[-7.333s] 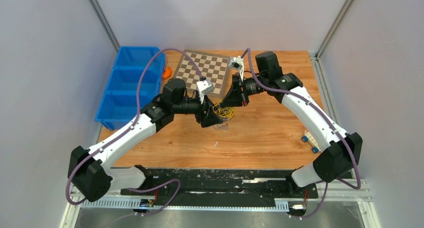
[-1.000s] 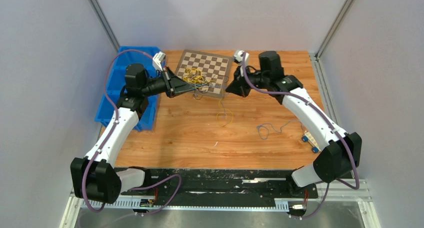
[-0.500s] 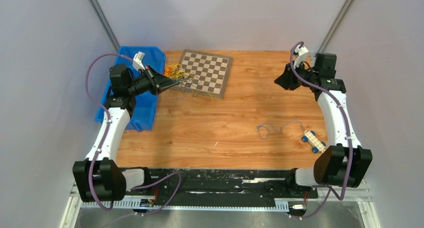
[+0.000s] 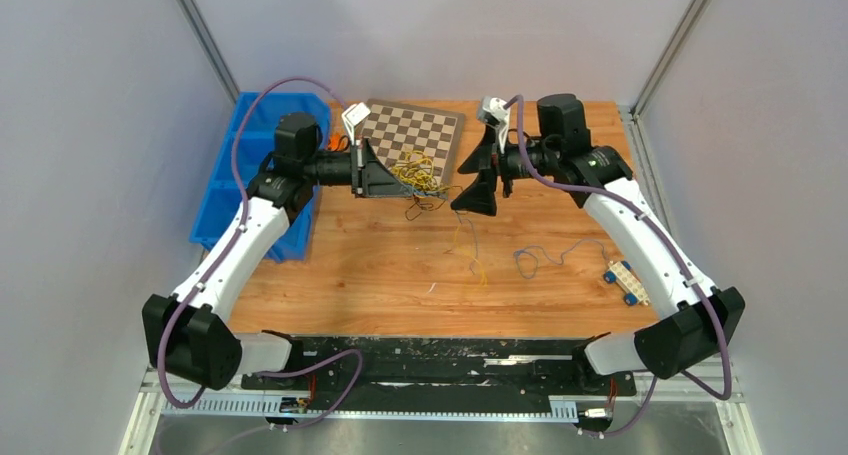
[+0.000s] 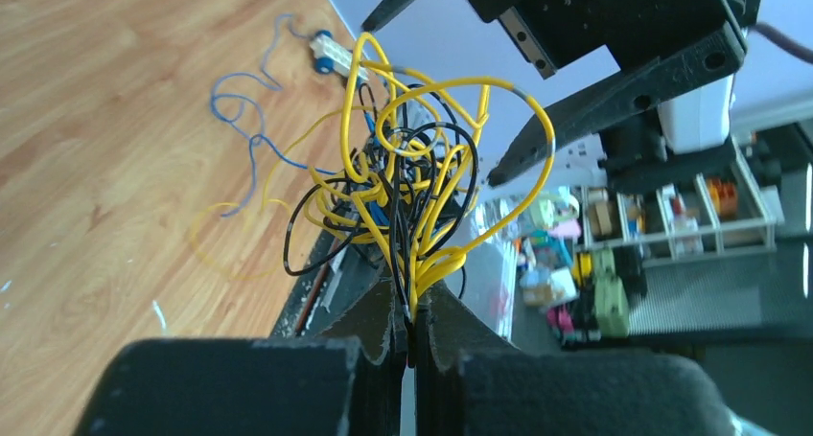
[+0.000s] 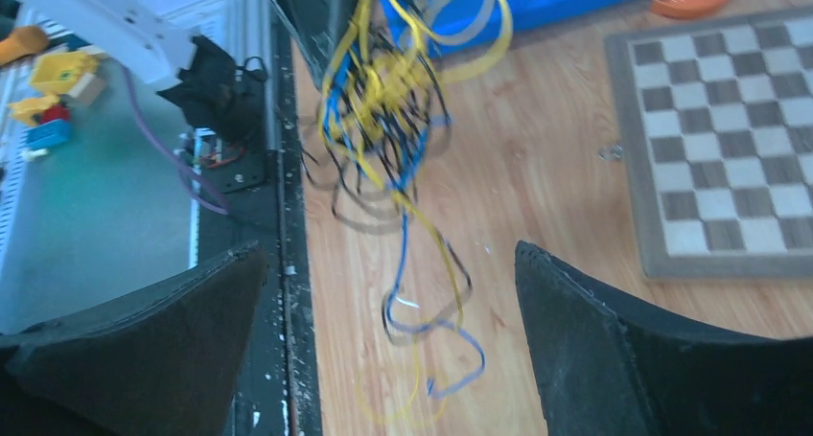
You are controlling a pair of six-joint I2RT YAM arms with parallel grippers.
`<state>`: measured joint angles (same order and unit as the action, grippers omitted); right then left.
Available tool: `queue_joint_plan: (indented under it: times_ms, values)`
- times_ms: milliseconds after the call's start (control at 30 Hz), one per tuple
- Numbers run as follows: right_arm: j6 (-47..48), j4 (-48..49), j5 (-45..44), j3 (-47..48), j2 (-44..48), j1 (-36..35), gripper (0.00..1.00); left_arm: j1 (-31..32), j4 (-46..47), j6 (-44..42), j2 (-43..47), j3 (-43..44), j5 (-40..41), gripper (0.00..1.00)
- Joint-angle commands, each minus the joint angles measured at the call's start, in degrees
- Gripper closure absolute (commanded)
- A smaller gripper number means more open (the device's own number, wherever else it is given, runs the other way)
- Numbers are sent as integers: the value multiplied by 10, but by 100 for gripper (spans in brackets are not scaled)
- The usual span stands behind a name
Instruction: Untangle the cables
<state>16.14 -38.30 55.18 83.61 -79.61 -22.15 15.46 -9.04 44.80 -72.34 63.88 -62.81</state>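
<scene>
The cables form a wad of thin yellow, black and blue wires (image 5: 412,177), and my left gripper (image 5: 412,332) is shut on its base. In the top view the wad (image 4: 420,173) hangs over the wood at the chessboard's front edge, with the left gripper (image 4: 392,180) on its left. A few strands trail down to the table (image 4: 470,247). My right gripper (image 4: 458,188) stands wide open just right of the wad, touching none of it. In the right wrist view the wad (image 6: 388,81) hangs ahead of the open right gripper (image 6: 393,345). One blue-grey cable (image 4: 545,257) lies apart on the table.
A chessboard (image 4: 425,127) lies at the back middle and blue bins (image 4: 240,180) stand at the left. A small white and blue block (image 4: 625,281) lies near the right edge. An orange object (image 6: 685,0) sits beside the bins.
My right arm swung back from the far right to the wad and its gripper opened wide. My left arm carried the wad rightwards from beside the bins to the board's front edge.
</scene>
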Motion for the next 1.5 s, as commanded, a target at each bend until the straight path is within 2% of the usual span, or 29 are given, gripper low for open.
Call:
queue_joint_plan:
  times_ms: [0, 67, 200, 367, 533, 600, 667, 767, 800, 833, 867, 900, 933, 967, 1133, 1200, 1333, 1467]
  values:
    - [-64, 48, 42, 25, -26, -39, 0, 58, -120, -147, -43, 99, -38, 100]
    - [-101, 67, 58, 23, -35, -46, 0, 79, -153, -175, -60, 120, -39, 100]
    - [-142, 94, 59, 16, -49, -58, 3, 90, -155, -179, -81, 138, -51, 100]
    - [-177, 115, 80, 11, -56, -57, 19, 98, -195, -216, -94, 158, -53, 100]
    - [-204, 134, 108, -3, -55, -55, 55, 98, -218, -250, -88, 153, -57, 100]
    - [-216, 146, 116, -13, -55, -54, 62, 98, -211, -255, -80, 147, -54, 100]
    - [-222, 155, 123, -24, -54, -56, 61, 98, -203, -254, -74, 146, -46, 100]
    - [-231, 163, 130, -33, -53, -58, 42, 98, -189, -243, -74, 149, -48, 100]
    - [-232, 164, 130, -36, -54, -60, 43, 98, -182, -239, -74, 148, -48, 100]
    - [-232, 166, 129, -38, -53, -61, 48, 98, -179, -234, -76, 149, -48, 100]
    - [-232, 167, 131, -39, -54, -63, 57, 98, -173, -231, -77, 149, -48, 100]
    - [-232, 169, 134, -41, -53, -63, 79, 98, -171, -225, -78, 149, -48, 100]
    - [-233, 169, 134, -42, -51, -63, 97, 98, -168, -225, -76, 149, -49, 91]
    - [-233, 170, 132, -44, -48, -61, 100, 98, -171, -230, -74, 149, -50, 85]
    - [-248, 175, 150, -68, -23, -32, 100, 63, -182, -320, 1, 113, -7, 47]
    - [-249, 178, 153, -81, -11, -29, 100, 44, -168, -359, 39, 89, 23, 42]
    - [-265, 198, 160, -105, 4, -28, 100, 47, -139, -463, 110, 60, 73, 41]
    - [-280, 208, 162, -109, -1, -28, 100, 103, -115, -526, 151, 44, 98, 50]
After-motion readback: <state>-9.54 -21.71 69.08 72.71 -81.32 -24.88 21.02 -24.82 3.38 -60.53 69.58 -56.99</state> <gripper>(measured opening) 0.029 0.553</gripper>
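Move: My left hand still pinches the cable bundle, whose middle lies about 4 cm to its right, 1 cm ahead and a touch below. From my right hand, open and empty, the bundle is some 8 cm left, 1 cm ahead and 2 cm lower. Some 25 cm below that hand, the loose blue cable lies about 18 cm right and 2 cm back, the chessboard about 20 cm ahead and 10 cm left. I bring both hands together, each coming in 4 to 5 cm and back about 3, my right rolling as its open fingers shut on the yellow and black cables beside the left grip. Only then do I open my left to about half, lifting it away leftward and up some 5 cm with a 35-degree roll, while my right keeps its pinch and eases 2 cm to the right. ##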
